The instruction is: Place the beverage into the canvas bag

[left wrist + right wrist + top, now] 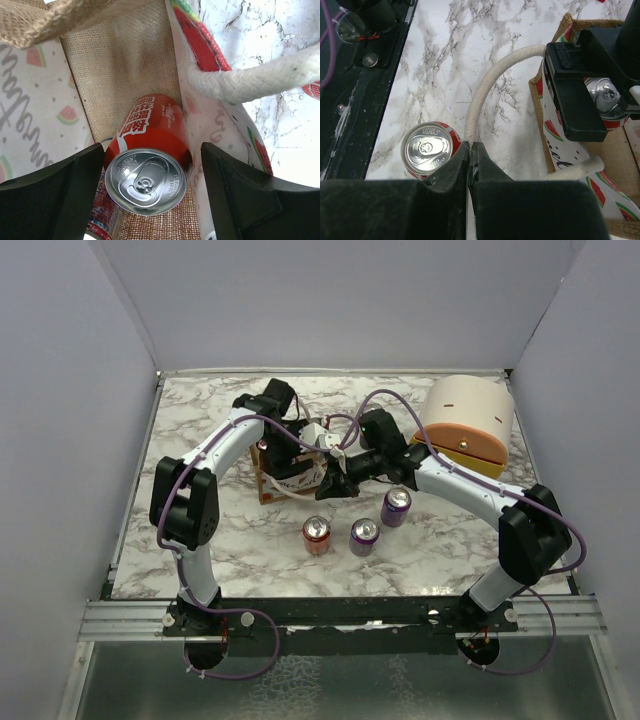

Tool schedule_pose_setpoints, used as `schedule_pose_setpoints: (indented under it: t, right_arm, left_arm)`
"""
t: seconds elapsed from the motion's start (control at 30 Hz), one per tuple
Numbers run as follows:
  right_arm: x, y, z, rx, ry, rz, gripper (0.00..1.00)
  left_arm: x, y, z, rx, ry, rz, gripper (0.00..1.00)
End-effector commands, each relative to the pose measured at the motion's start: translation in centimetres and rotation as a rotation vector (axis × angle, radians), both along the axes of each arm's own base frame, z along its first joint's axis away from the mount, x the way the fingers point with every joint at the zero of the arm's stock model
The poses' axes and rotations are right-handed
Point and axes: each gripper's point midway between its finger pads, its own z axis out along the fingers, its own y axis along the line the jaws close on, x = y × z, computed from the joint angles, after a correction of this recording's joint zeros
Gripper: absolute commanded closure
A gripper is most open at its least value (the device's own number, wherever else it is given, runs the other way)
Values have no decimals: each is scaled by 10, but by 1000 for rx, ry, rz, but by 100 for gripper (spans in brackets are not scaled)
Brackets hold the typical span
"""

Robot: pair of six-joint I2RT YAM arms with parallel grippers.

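The canvas bag (283, 483) stands mid-table, tan with watermelon print (30, 100). A red beverage can (150, 150) lies tilted inside it, silver top toward the left wrist camera. My left gripper (151, 149) reaches into the bag, open, its fingers either side of the can with a gap on the right. In the right wrist view the same can top (605, 97) shows under the left gripper's black body. My right gripper (471, 146) is shut on the bag's white rope handle (485, 85), holding it out to the side.
Three cans stand on the marble in front of the bag: one red (317, 535), two purple (364, 537) (396, 507). A peach-and-yellow domed container (465, 425) sits at the back right. Another patterned can (102, 215) lies in the bag's bottom.
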Motion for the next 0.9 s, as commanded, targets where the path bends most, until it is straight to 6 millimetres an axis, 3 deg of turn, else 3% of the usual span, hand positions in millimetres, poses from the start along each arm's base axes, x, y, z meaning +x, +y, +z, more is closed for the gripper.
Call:
schedule_pose_setpoints:
  t: [0.0, 0.2, 0.57, 0.7, 0.87]
  right_arm:
    - [5, 6, 11, 17, -20, 3, 99]
    - [5, 6, 11, 19, -19, 5, 99]
    - [5, 6, 13, 21, -17, 4, 99]
    - [4, 5, 13, 20, -17, 3, 99]
    - [4, 5, 13, 20, -21, 2, 99]
  left_arm:
    - [-4, -6, 6, -21, 26, 6, 19]
    - [3, -19, 23, -87, -9, 44, 18]
    - [20, -36, 29, -177, -54, 164, 19]
    - [19, -34, 20, -148, -37, 173, 28]
    - [10, -24, 9, -70, 2, 166, 48]
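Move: Standing in the bag, the red can has its top between the left hand's open fingers, its middle about 5 cm below and 2 cm to the right. The silver can leans beside it, some 3 cm ahead and 2 cm to the left of the hand. The last red can is on the table, about 17 cm back and 5 cm right. From the right hand, shut on the bag's handle, the bagged red can lies about 11 cm ahead, 5 cm left and 10 cm below. Backing its open fingers off the red can's top, the left hand goes about 3 cm to the right and 2 cm forward, rising slightly, while it turns roughly 10 degrees counter-clockwise and its fingers swing to point more to the right. Near the end it slows and the fingers partly close above the can. The right hand stays, still pinching the handle. ##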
